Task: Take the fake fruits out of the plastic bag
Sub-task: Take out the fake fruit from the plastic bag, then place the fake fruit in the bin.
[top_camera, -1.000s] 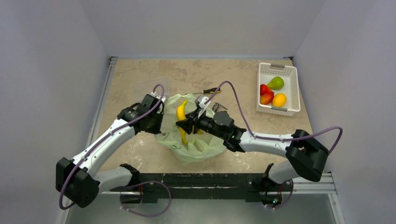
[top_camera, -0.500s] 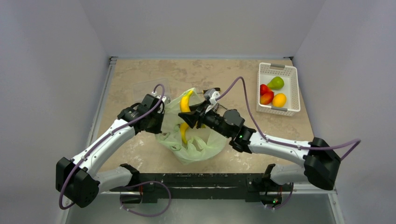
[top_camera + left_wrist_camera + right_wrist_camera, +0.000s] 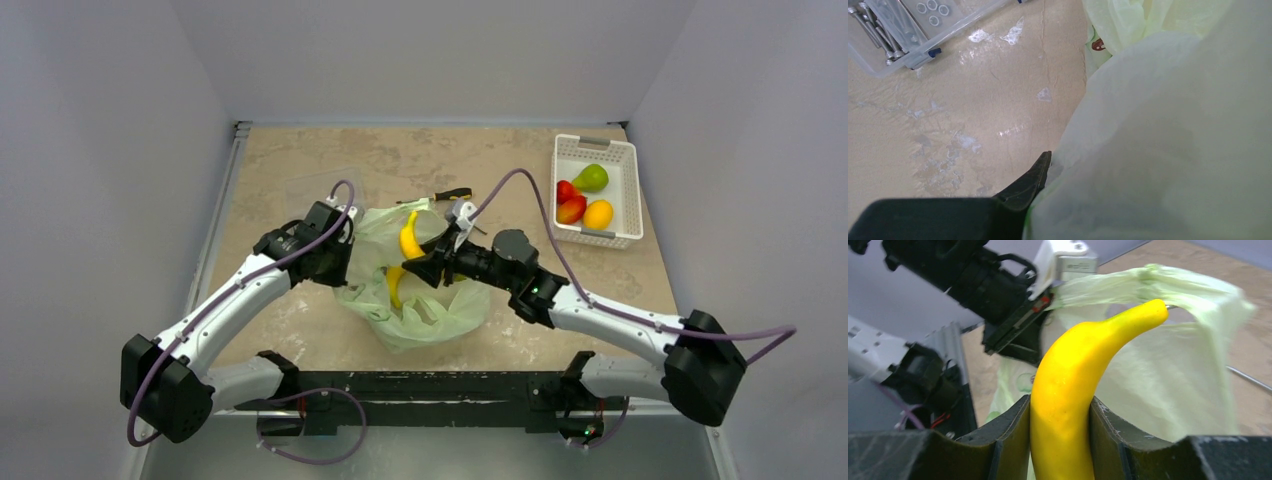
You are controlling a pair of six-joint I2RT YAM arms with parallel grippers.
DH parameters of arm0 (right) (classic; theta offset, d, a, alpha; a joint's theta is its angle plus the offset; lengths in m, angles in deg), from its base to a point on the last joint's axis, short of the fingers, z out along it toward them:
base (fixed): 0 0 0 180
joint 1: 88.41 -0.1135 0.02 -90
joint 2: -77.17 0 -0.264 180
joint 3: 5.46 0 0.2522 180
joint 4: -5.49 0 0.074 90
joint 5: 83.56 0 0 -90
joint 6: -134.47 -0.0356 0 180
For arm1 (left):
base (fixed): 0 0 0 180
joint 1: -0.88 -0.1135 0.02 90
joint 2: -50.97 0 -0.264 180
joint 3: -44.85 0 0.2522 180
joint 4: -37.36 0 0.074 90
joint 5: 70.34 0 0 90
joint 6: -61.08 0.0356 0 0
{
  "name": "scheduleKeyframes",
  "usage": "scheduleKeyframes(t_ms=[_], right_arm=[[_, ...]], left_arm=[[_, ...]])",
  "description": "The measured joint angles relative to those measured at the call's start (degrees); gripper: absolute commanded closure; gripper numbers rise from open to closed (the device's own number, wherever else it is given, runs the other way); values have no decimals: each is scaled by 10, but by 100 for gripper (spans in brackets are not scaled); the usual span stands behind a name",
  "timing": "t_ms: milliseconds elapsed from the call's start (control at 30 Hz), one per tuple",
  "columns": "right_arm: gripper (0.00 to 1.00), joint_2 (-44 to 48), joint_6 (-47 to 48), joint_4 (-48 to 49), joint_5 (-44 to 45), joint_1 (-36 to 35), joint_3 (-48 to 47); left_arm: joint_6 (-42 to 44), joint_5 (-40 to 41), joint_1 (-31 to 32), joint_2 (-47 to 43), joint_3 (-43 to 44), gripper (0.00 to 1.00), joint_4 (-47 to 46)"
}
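Note:
The pale yellow-green plastic bag (image 3: 415,305) lies crumpled mid-table. My left gripper (image 3: 343,243) is shut on its left rim; in the left wrist view only one dark finger (image 3: 1030,182) shows against the bag (image 3: 1158,140), which hides the other. My right gripper (image 3: 432,263) is shut on a yellow banana (image 3: 408,238) over the bag's mouth. In the right wrist view the banana (image 3: 1073,385) stands pinched between both fingers of that gripper (image 3: 1060,407), with the bag's stretched handle (image 3: 1128,282) behind it. A green pear (image 3: 592,177), a red fruit (image 3: 569,205) and an orange-yellow one (image 3: 598,214) lie in the basket.
The white slotted basket (image 3: 624,190) stands at the back right. A yellow-and-black screwdriver (image 3: 442,196) lies just behind the bag. A clear box of bolts (image 3: 893,35) sits on the table left of the bag.
My right gripper has lifted the banana and carried it slightly to the right, out of the bag's mouth. The left arm has held still, gripping the bag.

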Motion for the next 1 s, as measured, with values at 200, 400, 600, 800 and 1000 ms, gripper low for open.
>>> scheduleKeyframes(t_ms=[200,400,600,800,1000], right_arm=[[100,-129,-31,-9,-221,-4,-92],[100,-118,-54,-31,-313,-7,-111],[100,-7,-42,-51,-148,-9,-130],[100,94,-61,-54,267,8,-108],[100,24,-45,-154,473,144,-148]], left_arm=[[0,6,0,0,0,100,9],[0,8,0,0,0,100,10],[0,8,0,1,0,100,11],[0,8,0,1,0,100,11],[0,8,0,1,0,100,11]])
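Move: The right gripper already holds a banana above the plastic bag. The white basket it must go to lies about 24 cm ahead, 44 cm to its right and some 20 cm lower. The bag's middle is nearly straight below, 18 cm down and 2 cm right; a second banana lies in it, level and about 3 cm left. From the left gripper, the basket is roughly 23 cm ahead and 58 cm right. Keep the right gripper's hold on the banana and first swing it back about 7 cm and left 5, then lift it and sweep it far forward and right, some 20 cm each way, clear of the bag towards the basket, sinking a little at the end. Turn the wrist slightly counter-clockwise, then strongly clockwise, finishing some 60 degrees clockwise of the start. Hold the left gripper still, shut on the bag's rim. ##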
